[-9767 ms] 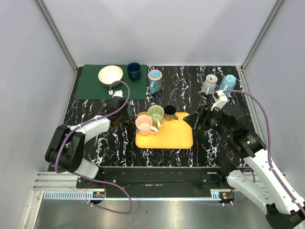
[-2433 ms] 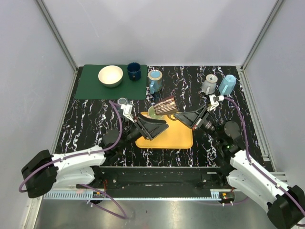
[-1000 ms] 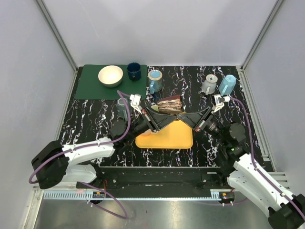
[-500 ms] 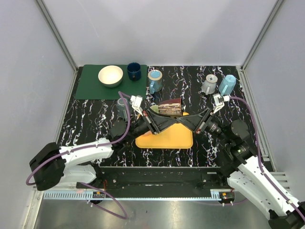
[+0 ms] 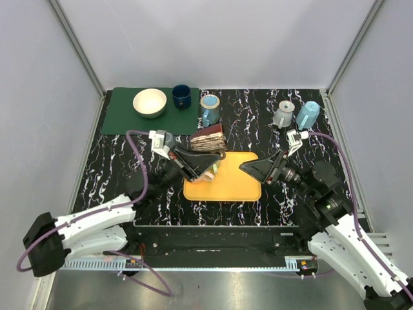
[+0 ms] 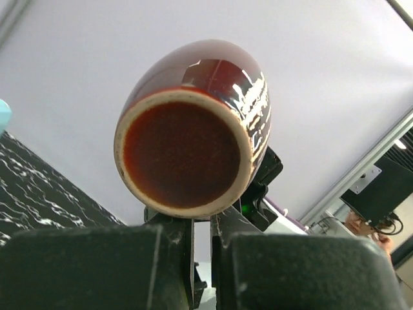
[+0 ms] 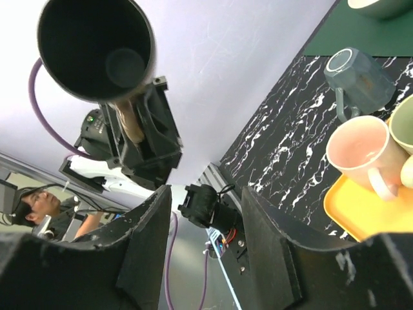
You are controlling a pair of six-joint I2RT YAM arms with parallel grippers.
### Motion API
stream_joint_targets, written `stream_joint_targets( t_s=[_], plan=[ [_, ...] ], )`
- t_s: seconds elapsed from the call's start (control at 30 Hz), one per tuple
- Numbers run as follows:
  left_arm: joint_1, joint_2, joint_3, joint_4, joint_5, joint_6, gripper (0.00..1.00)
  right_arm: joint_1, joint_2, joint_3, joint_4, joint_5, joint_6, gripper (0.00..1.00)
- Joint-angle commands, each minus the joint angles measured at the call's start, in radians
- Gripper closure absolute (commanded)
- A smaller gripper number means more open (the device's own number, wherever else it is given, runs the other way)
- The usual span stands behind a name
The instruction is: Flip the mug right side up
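A dark brown glazed mug (image 5: 208, 138) hangs on its side in the air above the yellow tray's (image 5: 239, 186) back left corner. My left gripper (image 5: 206, 157) is shut on it from below, apparently at the handle. The left wrist view shows the mug's (image 6: 187, 155) round base just above the left gripper (image 6: 201, 223), whose fingers are nearly together. The right wrist view looks into the mug's (image 7: 97, 48) dark mouth. My right gripper (image 5: 248, 168) stands open to the mug's right, apart from it. Nothing is between the right gripper's (image 7: 206, 194) fingers.
A pink mug (image 7: 361, 152) and a green mug (image 7: 403, 123) stand on the tray (image 7: 374, 223). A grey cup (image 7: 358, 77) stands upside down beside it. At the back are a cream bowl (image 5: 150, 102), navy mug (image 5: 181, 95), blue mug (image 5: 210, 108), grey mug (image 5: 282, 115) and light blue cup (image 5: 308, 115).
My right gripper has opened, let go of the mug and drawn back to the right. The left gripper, still holding the mug, has carried it a little left and back.
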Motion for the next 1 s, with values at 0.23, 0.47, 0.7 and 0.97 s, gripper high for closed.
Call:
stream_joint_targets(
  t_s=[0.23, 0.47, 0.7, 0.97],
  plan=[
    [0.048, -0.494, 0.16, -1.116, -0.658, 0.453, 1.0, 0.0, -0.087, 0.197, -0.518, 0.314, -0.296, 0.46],
    [0.11, -0.488, 0.285, -1.574, -1.049, 0.395, 1.0, 0.0, -0.001, 0.223, -0.547, 0.423, -0.354, 0.47],
    [0.51, -0.241, 0.316, -1.636, -0.692, 0.405, 1.0, 0.0, 0.033, 0.24, -0.526, 0.413, -0.393, 0.48],
    [0.726, 0.006, 0.34, -1.552, -0.415, 0.428, 1.0, 0.0, 0.021, 0.231, -0.533, 0.417, -0.434, 0.48]
  ],
)
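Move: My left hand already holds the dark brown striped mug by its handle. The bare table it is being taken to lies about 31 cm left, 16 ahead and 34 below. The grey mug stands some 18 cm left and 19 ahead of this hand, the pink mug about 7 left and 9 ahead, the yellow tray's middle 9 ahead and 3 right, all 30-odd cm below. My right hand is empty; that bare patch lies roughly 42 cm to its left, 16 ahead and 30 below. I keep the handle pinched and swing the brown mug fast to my left, about 31 cm, away from the right hand and high past the pink and grey mugs; I then sink some 22 cm while reaching about 10 forward, the wrist rolling over until the fingers point forward and down. My open right hand backs off right, forward and down, swivelling clockwise, then stops. ##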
